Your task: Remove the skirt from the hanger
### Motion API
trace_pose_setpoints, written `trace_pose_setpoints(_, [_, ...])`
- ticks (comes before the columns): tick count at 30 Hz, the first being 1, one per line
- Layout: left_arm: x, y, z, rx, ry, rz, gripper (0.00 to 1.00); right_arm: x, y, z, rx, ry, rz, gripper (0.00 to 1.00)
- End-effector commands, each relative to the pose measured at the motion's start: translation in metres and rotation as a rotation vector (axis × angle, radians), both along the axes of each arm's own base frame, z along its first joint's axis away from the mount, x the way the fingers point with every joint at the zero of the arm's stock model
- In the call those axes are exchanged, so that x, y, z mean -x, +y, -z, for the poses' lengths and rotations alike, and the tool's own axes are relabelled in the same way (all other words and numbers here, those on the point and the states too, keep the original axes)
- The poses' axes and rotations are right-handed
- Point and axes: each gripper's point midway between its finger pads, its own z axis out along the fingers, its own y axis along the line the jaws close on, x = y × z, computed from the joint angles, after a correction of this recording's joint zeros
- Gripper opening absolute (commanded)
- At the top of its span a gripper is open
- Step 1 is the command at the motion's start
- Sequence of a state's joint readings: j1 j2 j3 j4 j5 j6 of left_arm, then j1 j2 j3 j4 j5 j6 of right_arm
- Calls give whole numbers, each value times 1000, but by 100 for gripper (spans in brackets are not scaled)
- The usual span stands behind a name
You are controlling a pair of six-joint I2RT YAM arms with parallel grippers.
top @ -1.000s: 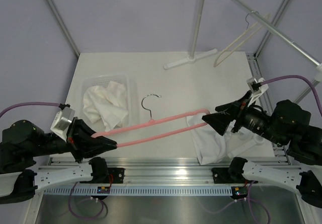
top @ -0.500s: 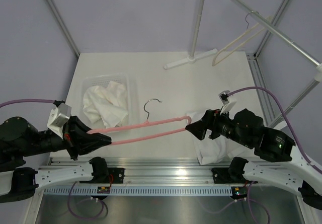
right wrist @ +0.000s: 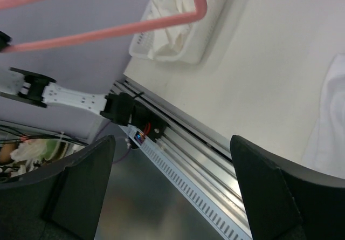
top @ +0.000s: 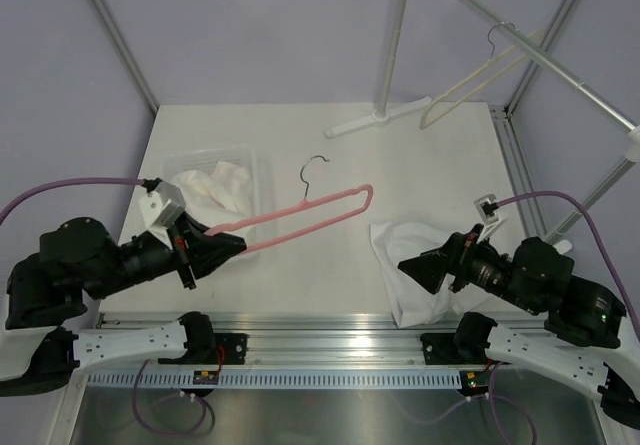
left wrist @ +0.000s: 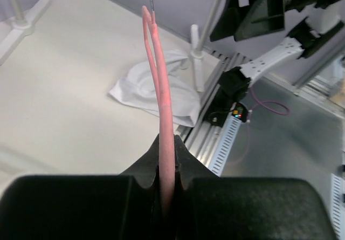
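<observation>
The pink hanger (top: 300,215) hangs in the air over the table, bare, with its metal hook (top: 315,170) pointing to the back. My left gripper (top: 225,245) is shut on its near end; in the left wrist view the pink bar (left wrist: 161,89) runs straight out from between the jaws (left wrist: 167,143). The white skirt (top: 400,240) lies crumpled on the table at the front right, apart from the hanger, and shows too in the left wrist view (left wrist: 135,89). My right gripper (top: 415,268) hovers open over the skirt, nothing between its fingers (right wrist: 171,143). The skirt's edge (right wrist: 331,121) shows at the right.
A clear plastic basket (top: 210,152) with white cloths stands at the left, just behind the hanger. A white rack stand (top: 380,115) and a cream hanger (top: 470,90) on its rail are at the back right. The aluminium rail (top: 330,330) borders the near edge.
The left arm has swung the hanger toward the back, its far end now off the skirt. The right gripper has come down and toward the front over the skirt, jaws wide.
</observation>
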State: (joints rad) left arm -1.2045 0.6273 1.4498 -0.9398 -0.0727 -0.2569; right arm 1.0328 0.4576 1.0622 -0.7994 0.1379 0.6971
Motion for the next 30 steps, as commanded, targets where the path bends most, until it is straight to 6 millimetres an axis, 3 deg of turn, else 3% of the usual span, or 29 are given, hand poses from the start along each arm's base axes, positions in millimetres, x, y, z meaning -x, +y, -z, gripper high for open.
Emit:
trace_pose_setpoints(1, [-33,-9,-27,6,-84,-137,0,-5,3,59,141,139,37,90])
trace_pose_setpoints(2, [-34,-12,-36,22,-98,-133,0,-3,9,76,165,175,22,83])
trace_pose_setpoints(4, [-31,-22,-54,53,-119,-95,0,-3,22,84,125,213,1,24])
trace_pose_setpoints(5, [-30,-27,-64,81,-133,-80,0,1,30,106,135,258,-26,1])
trace_pose_setpoints(7, [-27,-40,-77,102,-140,-38,0,1,51,109,48,277,-66,0])
trace_pose_setpoints(8, [-27,-47,-83,121,-143,-28,0,6,60,131,57,319,-105,0])
trace_pose_setpoints(9, [-25,-53,-87,131,-146,-2,0,2,71,131,20,317,-114,0])
trace_pose_setpoints(12, [-27,-79,-96,158,-148,38,0,-1,89,160,36,384,-125,0])
trace_pose_setpoints(15, [-35,-107,-100,167,-140,49,0,-1,103,170,60,408,-149,0])
trace_pose_setpoints(19, [-47,-144,-105,179,-121,56,0,0,116,160,70,392,-160,0])
trace_pose_setpoints(20, [-52,-161,-102,172,-110,61,0,0,117,160,74,391,-162,0])
trace_pose_setpoints(25, [-55,-201,-117,266,-79,108,0,6,122,155,29,405,-169,0])
trace_pose_setpoints(29, [-67,-234,-114,263,-75,111,0,8,121,152,-8,409,-164,0])
trace_pose_setpoints(30, [-72,-253,-101,228,-67,126,0,9,120,150,-16,407,-166,0])
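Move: My left hand already holds the bare pink hanger by its near-left end. The spot on the rack's bar it is bound for lies about 48 cm to its right, 27 cm ahead and 9 cm higher. The cream hanger hangs some 45 cm right and 36 cm ahead, about level, and the removed skirt lies 35 cm right, 10 cm ahead, 32 cm below. From my empty right hand that bar spot is 19 cm right, 24 cm ahead, 17 cm up. Keeping my pinch on the pink hanger, I sweep my left hand about 23 cm to the right and 7 cm forward, rising on the way and easing down slightly at the end, its free end leading towards the bar. My right hand clears the way: it shuts on nothing, plunges some 21 cm while tipping its fingers down and sliding 11 cm left, then rises about 4 cm. ##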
